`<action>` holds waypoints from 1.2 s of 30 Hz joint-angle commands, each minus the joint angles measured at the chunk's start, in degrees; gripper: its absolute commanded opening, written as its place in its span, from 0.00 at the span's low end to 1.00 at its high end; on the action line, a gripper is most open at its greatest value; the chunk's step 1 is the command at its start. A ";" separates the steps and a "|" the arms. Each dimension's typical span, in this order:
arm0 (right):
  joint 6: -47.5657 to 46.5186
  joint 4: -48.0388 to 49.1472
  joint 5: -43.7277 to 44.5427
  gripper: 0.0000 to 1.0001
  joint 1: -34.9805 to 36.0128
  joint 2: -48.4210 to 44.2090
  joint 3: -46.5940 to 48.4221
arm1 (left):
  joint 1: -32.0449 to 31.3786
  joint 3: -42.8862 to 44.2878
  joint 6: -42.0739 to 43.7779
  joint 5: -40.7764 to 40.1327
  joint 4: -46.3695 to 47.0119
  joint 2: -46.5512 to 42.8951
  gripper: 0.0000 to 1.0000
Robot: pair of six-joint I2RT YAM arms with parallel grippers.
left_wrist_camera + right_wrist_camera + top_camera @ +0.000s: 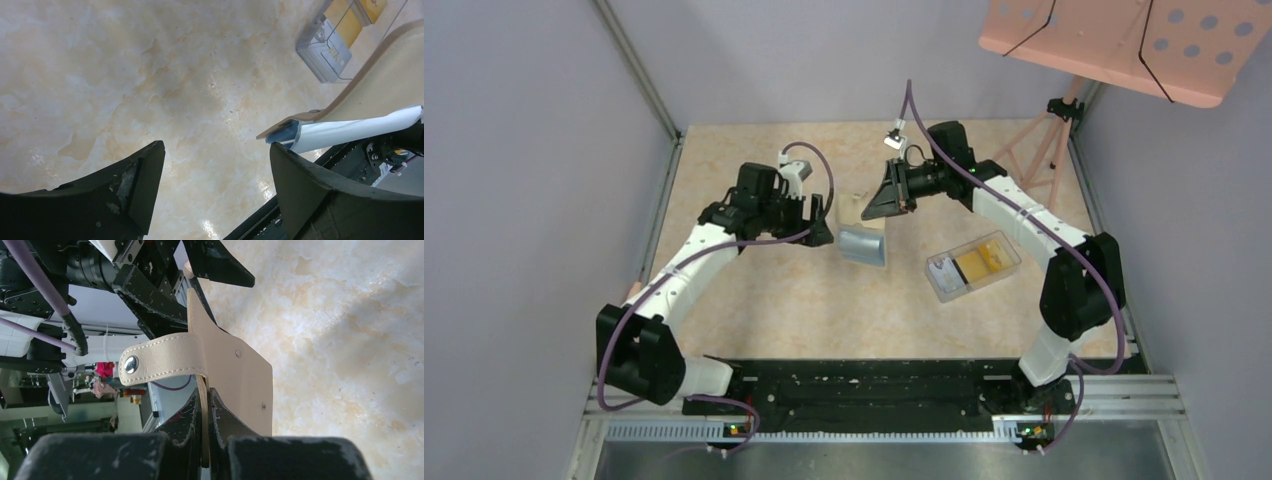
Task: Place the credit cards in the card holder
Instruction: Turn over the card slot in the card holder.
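The card holder (854,208) is a beige folding wallet held up above the table, its pale blue inner flap (864,246) hanging open. My right gripper (205,392) is shut on the holder's beige panel (235,375), just below the snap strap (160,362). My left gripper (216,147) is open with only table showing between its fingers. Its right finger sits beside the holder's blue and white edge (350,129). The credit cards (980,262) are orange and lie inside a clear plastic box. They show again at the left wrist view's top right (345,24).
The clear plastic box (949,280) lies on the marbled table right of the holder, near the right arm's elbow. A pink perforated board on a tripod (1124,40) stands at the back right. Metal frame rails (659,215) border the table.
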 commanded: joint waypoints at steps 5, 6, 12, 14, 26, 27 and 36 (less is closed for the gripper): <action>-0.73 0.76 -1.03 0.00 -0.48 0.45 -0.08 | -0.07 2.15 -0.77 1.37 0.57 3.46 0.81; -0.73 0.76 -0.94 0.00 -0.46 0.50 -0.04 | -0.16 2.18 -0.91 2.50 0.94 3.50 0.81; -0.99 0.67 -0.70 0.00 -0.49 0.77 -0.54 | -0.11 2.84 -0.47 9.69 2.31 2.74 0.79; -1.00 0.67 -0.74 0.00 -0.43 0.89 -0.72 | -0.09 2.72 -0.44 12.12 3.06 2.16 0.79; -1.03 1.05 -4.03 0.00 -0.47 0.44 -1.17 | 0.45 0.59 -5.08 18.54 10.68 0.82 0.81; -0.83 1.40 -4.72 0.00 -0.44 0.31 -1.24 | 0.57 0.21 -5.69 19.32 11.72 0.71 0.82; 8.97 12.25 -6.09 0.00 -0.63 -1.77 -4.68 | 1.12 -1.00 -7.95 32.81 17.84 0.84 0.85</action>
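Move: The card slot's loose flap has its middle about 6 cm to the right of the left hand and 4 cm back, roughly level with it; its near edge is just off the open finger nearest the base. The right fingertips, pinching the card holder, are some 7 cm right of the left hand, 2 cm ahead and 5 cm higher. The card box lies about 31 cm right, 9 cm back and 17 cm below. From the right hand, the flap is about 6 cm back, 1 cm left and 5 cm down. The left hand's base-side finger gets in under the near edge of the card slot flap and bears up on it: the hand dips about 2 cm, then sweeps right and up, roughly 5 cm each way, its right side tipping up some 20 degrees as it swings a little clockwise, fingers staying wide open. The right hand keeps its pinch on the holder and sinks about 1 cm. ##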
